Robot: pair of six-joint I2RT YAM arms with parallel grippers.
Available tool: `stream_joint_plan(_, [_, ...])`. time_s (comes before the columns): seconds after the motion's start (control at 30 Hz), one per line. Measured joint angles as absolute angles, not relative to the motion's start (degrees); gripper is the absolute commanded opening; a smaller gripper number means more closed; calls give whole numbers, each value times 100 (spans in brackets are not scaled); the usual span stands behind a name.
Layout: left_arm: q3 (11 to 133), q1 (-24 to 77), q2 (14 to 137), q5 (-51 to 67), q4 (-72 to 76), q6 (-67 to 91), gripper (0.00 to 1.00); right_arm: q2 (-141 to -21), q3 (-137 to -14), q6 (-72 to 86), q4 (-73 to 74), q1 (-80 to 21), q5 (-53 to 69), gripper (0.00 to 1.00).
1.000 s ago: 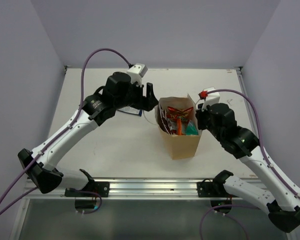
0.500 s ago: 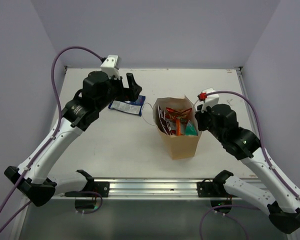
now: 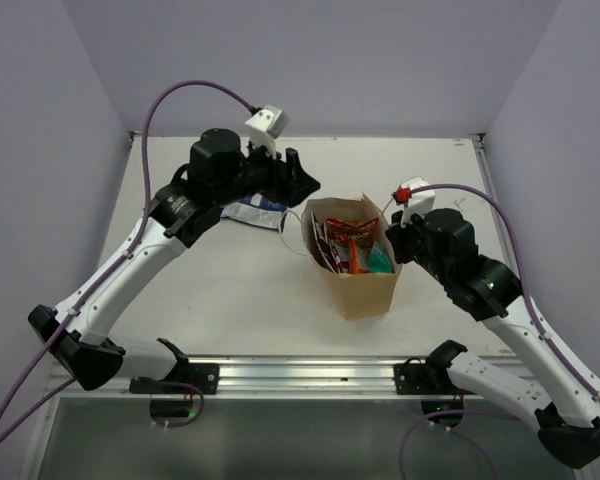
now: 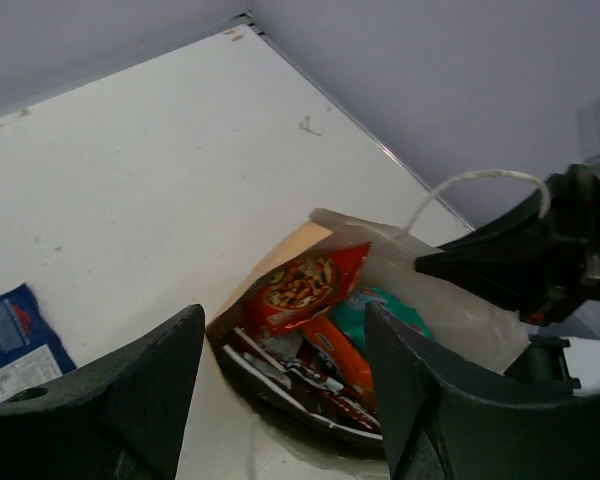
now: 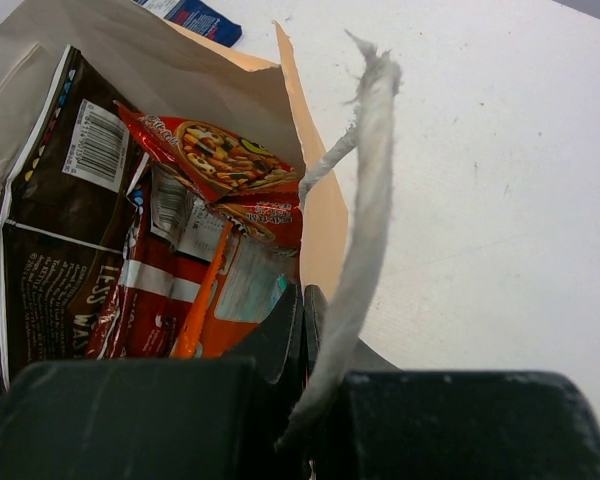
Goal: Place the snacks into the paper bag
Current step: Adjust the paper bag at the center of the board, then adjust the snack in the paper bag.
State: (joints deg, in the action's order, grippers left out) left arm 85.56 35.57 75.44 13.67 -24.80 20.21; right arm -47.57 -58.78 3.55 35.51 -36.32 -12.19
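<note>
The tan paper bag stands open mid-table with several snacks upright inside: red, orange, teal and dark brown packets. In the right wrist view the dark brown packet and a red one show clearly. My right gripper is shut on the bag's right rim, with the white cord handle hanging beside it. My left gripper hovers open and empty above the bag's left edge; its fingers frame the bag's mouth. One blue-white packet lies flat on the table left of the bag.
The white table is walled by lilac panels on three sides. An aluminium rail with the arm mounts runs along the near edge. The left arm's purple cable arcs above the back left.
The left arm swung left and away from the bag, then came back over its left edge. The blue-white packet stays on the table. The right arm has not moved.
</note>
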Motion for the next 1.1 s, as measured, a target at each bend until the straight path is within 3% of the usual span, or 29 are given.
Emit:
stream_joint_plan(0.2, [9048, 4609, 8049, 1481, -2453, 1699, 55, -4757, -5872, 355, 3538, -3632, -1219, 0])
stream_joint_plan(0.8, [9091, 5282, 9408, 429, -2504, 1127, 48, -4757, -5804, 355, 3463, -3632, -1199, 0])
stream_joint_plan(1.1, [8226, 5315, 9371, 322, -2305, 1131, 42, -4757, -5771, 355, 3398, -3632, -1197, 0])
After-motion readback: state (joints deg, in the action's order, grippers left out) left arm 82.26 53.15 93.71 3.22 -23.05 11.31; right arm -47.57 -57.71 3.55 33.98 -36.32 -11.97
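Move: The paper bag's middle lies about 11 cm to the left hand's right, 5 cm back and 23 cm below. Inside it the red snack sits some 12 cm right of that hand, level fore and aft, 20 cm down; the blue snack lies 9 cm ahead, 13 cm left, 36 cm below. From the right hand, still pinching the rim, the bag's middle is roughly 9 cm left, level fore and aft, 13 cm lower. The left hand swings right about 10 cm, then sinks some 16 cm into the bag's mouth, fingers narrowing. ##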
